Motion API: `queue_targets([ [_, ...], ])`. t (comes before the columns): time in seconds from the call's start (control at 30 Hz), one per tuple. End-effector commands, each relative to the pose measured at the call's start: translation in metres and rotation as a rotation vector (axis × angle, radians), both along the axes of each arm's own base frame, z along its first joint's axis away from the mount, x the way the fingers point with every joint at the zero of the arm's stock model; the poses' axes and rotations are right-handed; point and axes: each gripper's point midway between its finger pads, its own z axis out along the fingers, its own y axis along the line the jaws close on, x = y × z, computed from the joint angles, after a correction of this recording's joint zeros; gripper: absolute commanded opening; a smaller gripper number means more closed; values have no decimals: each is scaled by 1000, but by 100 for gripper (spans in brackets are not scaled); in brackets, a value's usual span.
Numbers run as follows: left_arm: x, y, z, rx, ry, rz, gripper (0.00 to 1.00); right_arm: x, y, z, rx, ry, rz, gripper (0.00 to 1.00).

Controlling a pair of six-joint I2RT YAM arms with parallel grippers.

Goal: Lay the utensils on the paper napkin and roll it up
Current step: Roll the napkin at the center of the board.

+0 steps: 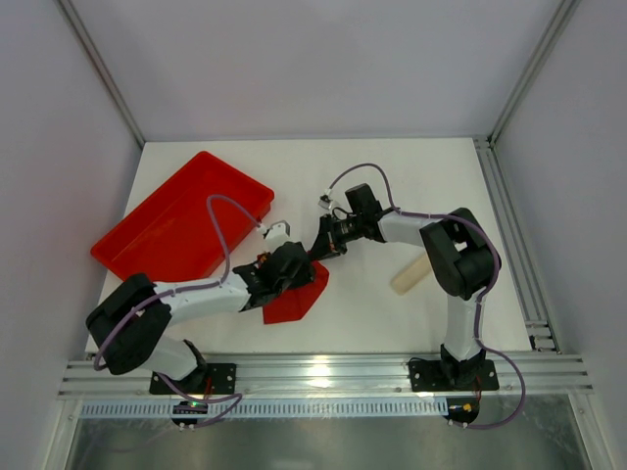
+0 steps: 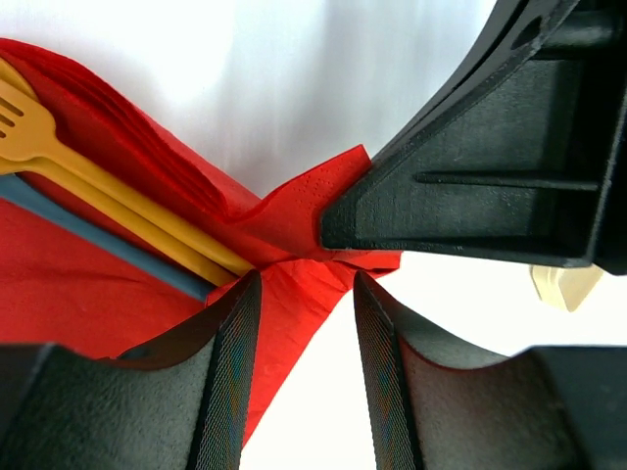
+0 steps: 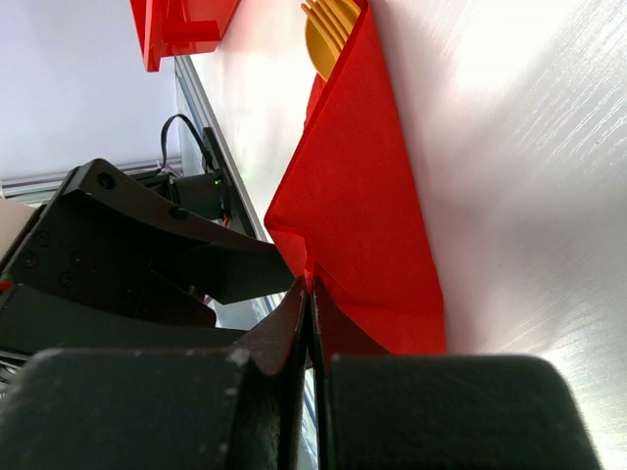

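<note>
The red paper napkin [image 1: 294,302] lies folded on the white table in front of the arms, with a tan fork [image 2: 108,191] wrapped inside the fold. Its tines [image 3: 328,34] stick out at the far end. My right gripper [image 3: 312,286] is shut on a corner of the napkin [image 3: 372,215], pinching the paper between its tips. My left gripper [image 2: 306,294] is open right beside that corner, with napkin paper [image 2: 284,294] lying under its left finger. In the top view the two grippers meet, left [image 1: 299,266] and right [image 1: 321,250]. A tan block [image 1: 412,274] lies alone on the table to the right.
The large red plastic tray [image 1: 167,230] sits at the back left, close behind my left arm. The right gripper's black finger [image 2: 470,166] fills the upper right of the left wrist view. The table's metal rail [image 1: 323,377] runs along the near edge.
</note>
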Motion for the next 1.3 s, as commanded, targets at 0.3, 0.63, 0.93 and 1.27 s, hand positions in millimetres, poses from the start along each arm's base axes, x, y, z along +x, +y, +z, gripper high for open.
queue_targets([
  [0.3, -19, 8, -2, -60, 34, -7, 13, 5, 2, 29, 42, -86, 7, 4],
  [0.63, -24, 15, -16, -62, 57, 19, 1, 5, 2, 30, 41, -86, 6, 4],
  [0.93, -22, 21, -27, -24, 68, 49, 0, 3, 3, 30, 38, -86, 9, 4],
  [1.27, -23, 24, -35, -2, 86, 62, 0, -3, 10, 28, 19, -91, 32, 4],
])
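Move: The left hand, fingers about half open, is going for the napkin fold by the utensils' handle ends: about 2 cm back, 2 cm to its left and 5 cm below. The middle of the utensils lies some 7 cm left and 2 cm ahead, the napkin's loose near flap roughly 6 cm back and 4 cm left. From the right hand, which already pinches a raised napkin corner, the fold lies about 4 cm back, 1 cm left and 5 cm down. With its fingers now shut, the left hand's tips come down onto the napkin fold beside the handle ends; it rises a touch at first, then sinks to about 4 cm below its start while drawing back some 3 cm and left 2 cm, away from the right gripper. The right hand keeps its pinch on the napkin corner and barely shifts. ##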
